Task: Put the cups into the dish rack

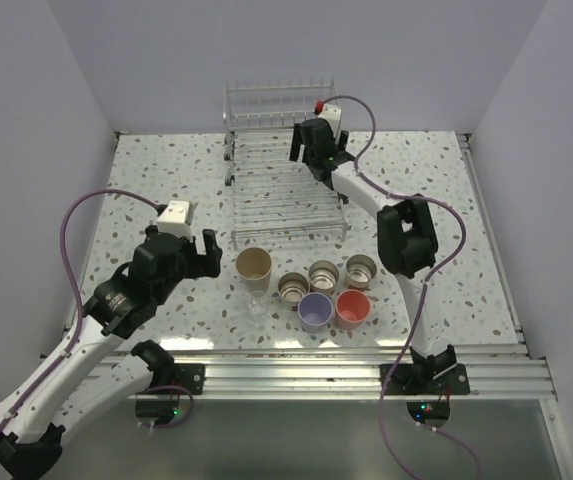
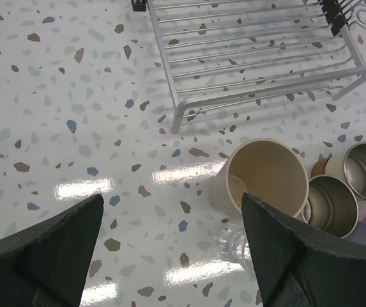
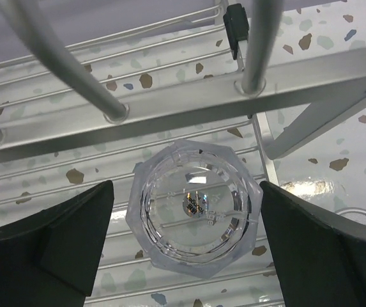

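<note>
The silver wire dish rack [image 1: 284, 205] stands at the back middle of the table. My right gripper [image 1: 313, 160] hangs over its back right part, open. In the right wrist view a clear cup [image 3: 195, 220] rests base-up on the rack wires [image 3: 189, 105] between my open right gripper [image 3: 186, 192], with a gap on each side. In front of the rack stand a beige cup [image 1: 254, 266], a small clear cup [image 1: 256, 305], three metallic cups [image 1: 323, 273], a lavender cup [image 1: 315, 311] and a coral-pink cup [image 1: 352, 308]. My left gripper [image 1: 198, 262] is open just left of the beige cup [image 2: 266, 179].
In the left wrist view the left gripper [image 2: 171, 204] frames bare speckled table, with the clear cup [image 2: 234, 243] by its right finger. Metallic cups [image 2: 329, 204] sit right of the beige one. The rack's front corner [image 2: 183, 112] lies ahead. White walls enclose the table.
</note>
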Motion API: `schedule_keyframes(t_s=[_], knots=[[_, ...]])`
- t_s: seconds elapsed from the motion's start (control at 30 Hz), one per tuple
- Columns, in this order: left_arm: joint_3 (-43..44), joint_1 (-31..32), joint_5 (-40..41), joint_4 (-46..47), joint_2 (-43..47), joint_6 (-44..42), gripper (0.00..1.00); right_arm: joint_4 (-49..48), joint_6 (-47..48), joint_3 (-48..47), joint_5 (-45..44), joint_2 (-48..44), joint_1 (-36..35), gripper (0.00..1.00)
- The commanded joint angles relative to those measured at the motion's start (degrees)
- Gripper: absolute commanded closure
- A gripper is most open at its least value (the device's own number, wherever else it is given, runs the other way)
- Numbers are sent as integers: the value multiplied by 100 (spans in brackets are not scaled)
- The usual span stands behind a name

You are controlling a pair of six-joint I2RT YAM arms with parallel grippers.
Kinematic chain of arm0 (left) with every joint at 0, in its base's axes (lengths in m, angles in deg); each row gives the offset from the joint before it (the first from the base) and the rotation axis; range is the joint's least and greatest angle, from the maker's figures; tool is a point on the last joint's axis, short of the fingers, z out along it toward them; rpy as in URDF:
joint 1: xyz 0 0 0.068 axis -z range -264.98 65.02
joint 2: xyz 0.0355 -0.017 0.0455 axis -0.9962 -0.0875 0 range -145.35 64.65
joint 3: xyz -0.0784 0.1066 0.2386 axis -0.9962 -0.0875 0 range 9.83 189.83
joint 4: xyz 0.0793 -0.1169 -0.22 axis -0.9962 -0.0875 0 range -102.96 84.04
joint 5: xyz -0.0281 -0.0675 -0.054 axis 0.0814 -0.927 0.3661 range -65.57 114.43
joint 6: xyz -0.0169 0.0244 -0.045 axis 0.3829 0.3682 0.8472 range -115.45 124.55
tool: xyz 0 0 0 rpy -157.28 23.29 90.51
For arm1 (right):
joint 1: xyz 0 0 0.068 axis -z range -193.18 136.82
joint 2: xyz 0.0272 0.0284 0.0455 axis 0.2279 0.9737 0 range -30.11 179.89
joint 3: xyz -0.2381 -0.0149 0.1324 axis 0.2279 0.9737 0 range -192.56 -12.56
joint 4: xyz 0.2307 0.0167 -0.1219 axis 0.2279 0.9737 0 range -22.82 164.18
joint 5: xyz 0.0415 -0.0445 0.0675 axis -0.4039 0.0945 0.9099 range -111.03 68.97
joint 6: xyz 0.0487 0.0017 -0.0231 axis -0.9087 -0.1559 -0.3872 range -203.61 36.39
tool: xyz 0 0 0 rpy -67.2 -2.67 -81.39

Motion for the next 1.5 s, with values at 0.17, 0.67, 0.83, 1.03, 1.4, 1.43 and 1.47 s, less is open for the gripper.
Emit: schedule_keyframes(t_s=[0.17,0.67,0.83,1.03,1.4,1.43,1.47], knots=[[-40,-88,-83,312,53,-176,8,-301,135,639,-448,-1196,-53,2],[-76,-123,-241,373,9,-211,8,349,-320,2730,-573,-4315,-343,2],[-32,-114,-417,391,-289,-255,9,489,-706,3687,166,-5246,-720,2],[57,-106,-636,434,-1019,298,11,394,-1198,4848,456,-5976,-1274,2],[-278,-97,-1129,1656,-2126,949,25,937,-761,5491,263,-7181,-1301,2],[-286,-97,-1129,1683,-2171,958,31,938,-734,5535,246,-7269,-1301,2],[-295,-79,-1094,1692,-2214,993,34,955,-734,5587,202,-7392,-1301,2]])
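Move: The left hand hangs open above the counter; the beige cup it goes for is roughly 10 cm to its right, about level fore-and-aft, its middle some 15 cm below. A table glass stands 7 cm nearer the base than that cup, a steel cup 8 cm to that cup's right and 2 cm nearer, the rack's near-left corner 10 cm beyond it and 5 cm left. The right hand's open fingers already straddle the racked glass, its middle about 2 cm below. Back out of the rack the right hand withdraws, nearly 30 cm, arching about 20 cm up off the racked glass, dipping towards the steel cups, then rising again, fingers kept open, wrist ending turned some 15 degrees counter-clockwise. After a pause the left hand sinks about 8 cm, going right and a little forward to the beige cup's left rim, tipping further down as its fingers start closing. ##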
